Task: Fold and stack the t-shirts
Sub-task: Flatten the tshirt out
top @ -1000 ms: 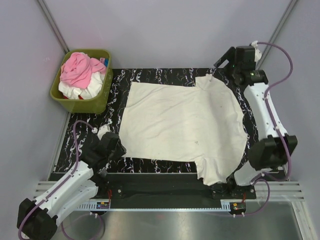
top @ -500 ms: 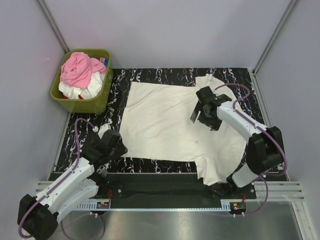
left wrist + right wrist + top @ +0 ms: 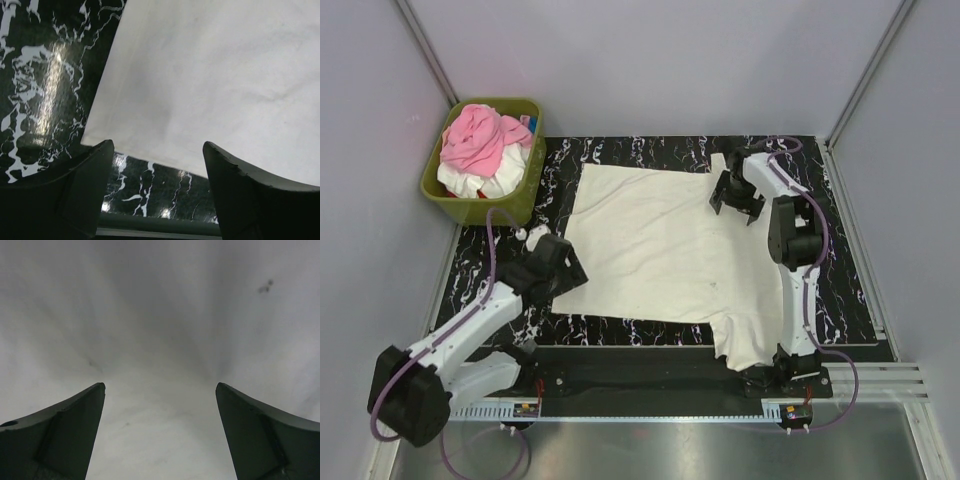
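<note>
A cream t-shirt (image 3: pixel 660 240) lies spread flat on the black marbled table (image 3: pixel 620 150). My left gripper (image 3: pixel 555 265) hovers at its near-left corner, open, nothing between its fingers. In the left wrist view the cream t-shirt (image 3: pixel 215 75) ends just above the left gripper (image 3: pixel 157 145), with bare table (image 3: pixel 40 75) to the left. My right gripper (image 3: pixel 733 195) stands open over the shirt's far right part. In the right wrist view cream cloth (image 3: pixel 160 300) fills everything beyond the right gripper (image 3: pixel 160 385). A pink t-shirt (image 3: pixel 475 140) and a white t-shirt (image 3: pixel 485 182) are bundled in the basket.
The olive-green basket (image 3: pixel 520 205) stands off the table's far left corner. Grey walls close in the back and both sides. The right arm's upper links (image 3: pixel 798 240) lie over the shirt's right side. A metal rail (image 3: pixel 650 410) runs along the near edge.
The right arm swung from the far right corner onto the shirt and then toward its far edge. The left gripper moved further along the shirt's left edge, and its jaws stand wider.
</note>
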Controlling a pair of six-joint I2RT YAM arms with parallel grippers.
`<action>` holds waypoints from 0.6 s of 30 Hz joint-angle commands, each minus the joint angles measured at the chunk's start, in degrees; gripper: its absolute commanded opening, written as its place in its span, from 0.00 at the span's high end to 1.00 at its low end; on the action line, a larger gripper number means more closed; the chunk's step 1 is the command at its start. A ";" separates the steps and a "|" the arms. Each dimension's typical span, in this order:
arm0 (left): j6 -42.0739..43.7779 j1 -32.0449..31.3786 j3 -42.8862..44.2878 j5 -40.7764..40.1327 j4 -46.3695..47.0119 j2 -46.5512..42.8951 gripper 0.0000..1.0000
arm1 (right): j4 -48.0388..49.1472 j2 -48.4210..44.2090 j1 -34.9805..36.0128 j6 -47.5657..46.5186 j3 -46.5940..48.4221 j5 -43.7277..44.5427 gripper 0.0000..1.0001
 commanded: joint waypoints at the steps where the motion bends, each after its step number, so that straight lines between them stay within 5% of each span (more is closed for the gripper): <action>1: 4.96 3.16 6.51 0.68 7.97 7.26 0.22 | -5.90 8.66 -0.71 -4.74 14.79 -0.89 0.00; 11: 14.81 11.07 40.68 10.71 10.54 53.01 0.22 | -11.44 27.82 -2.03 -7.47 41.34 -6.60 0.00; 18: 15.25 16.00 59.15 16.26 6.85 70.91 0.23 | -4.89 35.22 -4.49 -7.56 50.86 -15.64 0.00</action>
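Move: The left hand is over the shirt's near-left corner, which is about 3 cm back, 5 cm left and 6 cm below. The shirt's far-left corner, which it heads towards, lies some 35 cm straight ahead, with the bin's middle about 25 cm left of that corner. Ahead of the right hand, low over the shirt, the far-edge flap is roughly 16 cm out; the far-left corner is some 37 cm left of that flap. Forward fast over the shirt's left side, the left hand sweeps about 26 cm towards the far-left corner, edging right, then sinks close to the cloth, fingers still wide. The right hand, also open, slides forward some 11 cm towards the far-edge flap, settling a little lower, its fingertips dragging along the cloth and its wrist turning slightly. ##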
